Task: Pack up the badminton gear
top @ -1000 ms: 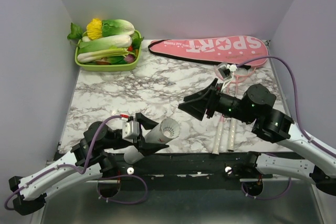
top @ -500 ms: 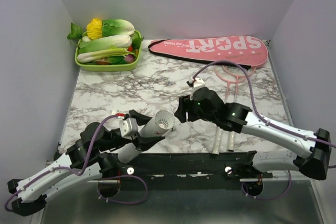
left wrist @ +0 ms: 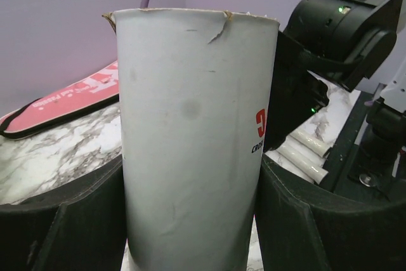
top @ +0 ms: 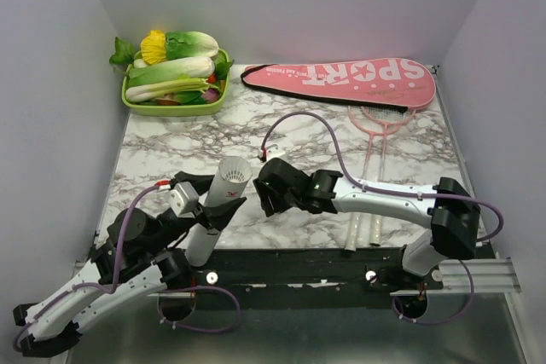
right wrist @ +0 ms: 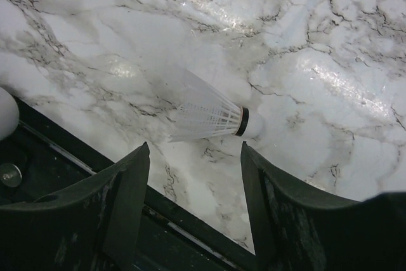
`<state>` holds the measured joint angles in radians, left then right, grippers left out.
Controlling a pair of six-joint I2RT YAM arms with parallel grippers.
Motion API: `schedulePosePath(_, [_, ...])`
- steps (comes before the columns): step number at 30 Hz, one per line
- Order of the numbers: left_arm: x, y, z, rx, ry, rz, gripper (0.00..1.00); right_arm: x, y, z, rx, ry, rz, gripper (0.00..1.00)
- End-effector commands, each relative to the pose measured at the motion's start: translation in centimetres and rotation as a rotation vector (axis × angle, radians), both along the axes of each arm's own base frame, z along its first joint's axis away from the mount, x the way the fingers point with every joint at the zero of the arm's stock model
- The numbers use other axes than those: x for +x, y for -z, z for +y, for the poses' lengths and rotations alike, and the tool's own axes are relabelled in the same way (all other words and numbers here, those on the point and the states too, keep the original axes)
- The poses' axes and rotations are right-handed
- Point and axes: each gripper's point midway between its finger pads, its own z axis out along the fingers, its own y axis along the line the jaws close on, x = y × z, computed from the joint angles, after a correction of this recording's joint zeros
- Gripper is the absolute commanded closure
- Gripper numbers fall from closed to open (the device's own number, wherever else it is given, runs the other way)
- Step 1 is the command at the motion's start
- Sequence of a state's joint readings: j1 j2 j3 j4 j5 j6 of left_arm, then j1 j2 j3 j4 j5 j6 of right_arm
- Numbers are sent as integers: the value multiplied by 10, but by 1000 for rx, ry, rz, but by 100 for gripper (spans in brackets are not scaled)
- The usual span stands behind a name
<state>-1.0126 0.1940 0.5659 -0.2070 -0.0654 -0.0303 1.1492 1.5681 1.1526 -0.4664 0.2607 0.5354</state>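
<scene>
My left gripper (top: 213,208) is shut on the long white tube (top: 220,198), which stands nearly upright with its open end (top: 233,170) on top. In the left wrist view the tube (left wrist: 190,131) fills the gap between both fingers of that gripper (left wrist: 190,220). My right gripper (top: 270,199) hangs open just right of the tube, low over the marble. In the right wrist view a white shuttlecock (right wrist: 212,117) lies on its side just beyond the spread fingertips of that gripper (right wrist: 194,149). The pink cover (top: 341,78) lies at the back. Two thin rackets (top: 380,125) lie at the right.
A green tray (top: 130,101) of leafy vegetables sits at the back left corner. The white racket handles (top: 363,228) reach the table's front edge. The black front rail (right wrist: 76,169) runs right below the right gripper's fingers. Purple walls close in both sides.
The right arm has swung left from the rackets to the near middle, beside the tube. The left arm has raised the tube from lying tilted to nearly upright and shifted it left.
</scene>
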Motion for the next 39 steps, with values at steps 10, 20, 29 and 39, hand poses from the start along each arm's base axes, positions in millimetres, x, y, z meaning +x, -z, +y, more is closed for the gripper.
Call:
schedulePosePath(10, [8, -29, 27, -102, -113, -40, 100, 8, 28, 21, -165, 39, -29, 35])
schedulePosePath(20, [7, -30, 27, -105, -106, -45, 100, 6, 50, 20, -274, 54, -23, 41])
schedulePosePath(29, [7, -30, 26, -103, -103, -47, 100, 4, 63, 16, -324, 70, -15, 66])
schedulePosePath(39, [8, -29, 26, -102, -102, -48, 100, 10, 52, 2, -348, 119, -59, 99])
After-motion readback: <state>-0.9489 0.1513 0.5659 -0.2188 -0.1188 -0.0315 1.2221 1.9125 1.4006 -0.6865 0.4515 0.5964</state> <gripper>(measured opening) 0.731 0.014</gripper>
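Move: The shuttlecock on the table lies almost under the right hand, some 8 cm below it and about 2 cm farther out and 2 cm to the left. From that hand the middle of the held tube is around 10 cm left, 7 cm back and 10 cm higher; the racket handles lie about 25 cm right, 2 cm ahead and 9 cm down. From the left hand the shuttlecock is roughly 7 cm ahead, 7 cm right and 26 cm below. Sinking about 6 cm to the shuttlecock with the fingers open, the right hand drifts nearly 3 cm left and partly back again, tips some 20 degrees more downright, then shuts its fingers at the plastic skirt. The left hand keeps its grip on the upright tube, shifts it about 2 cm left and slightly forward, then holds it there. ##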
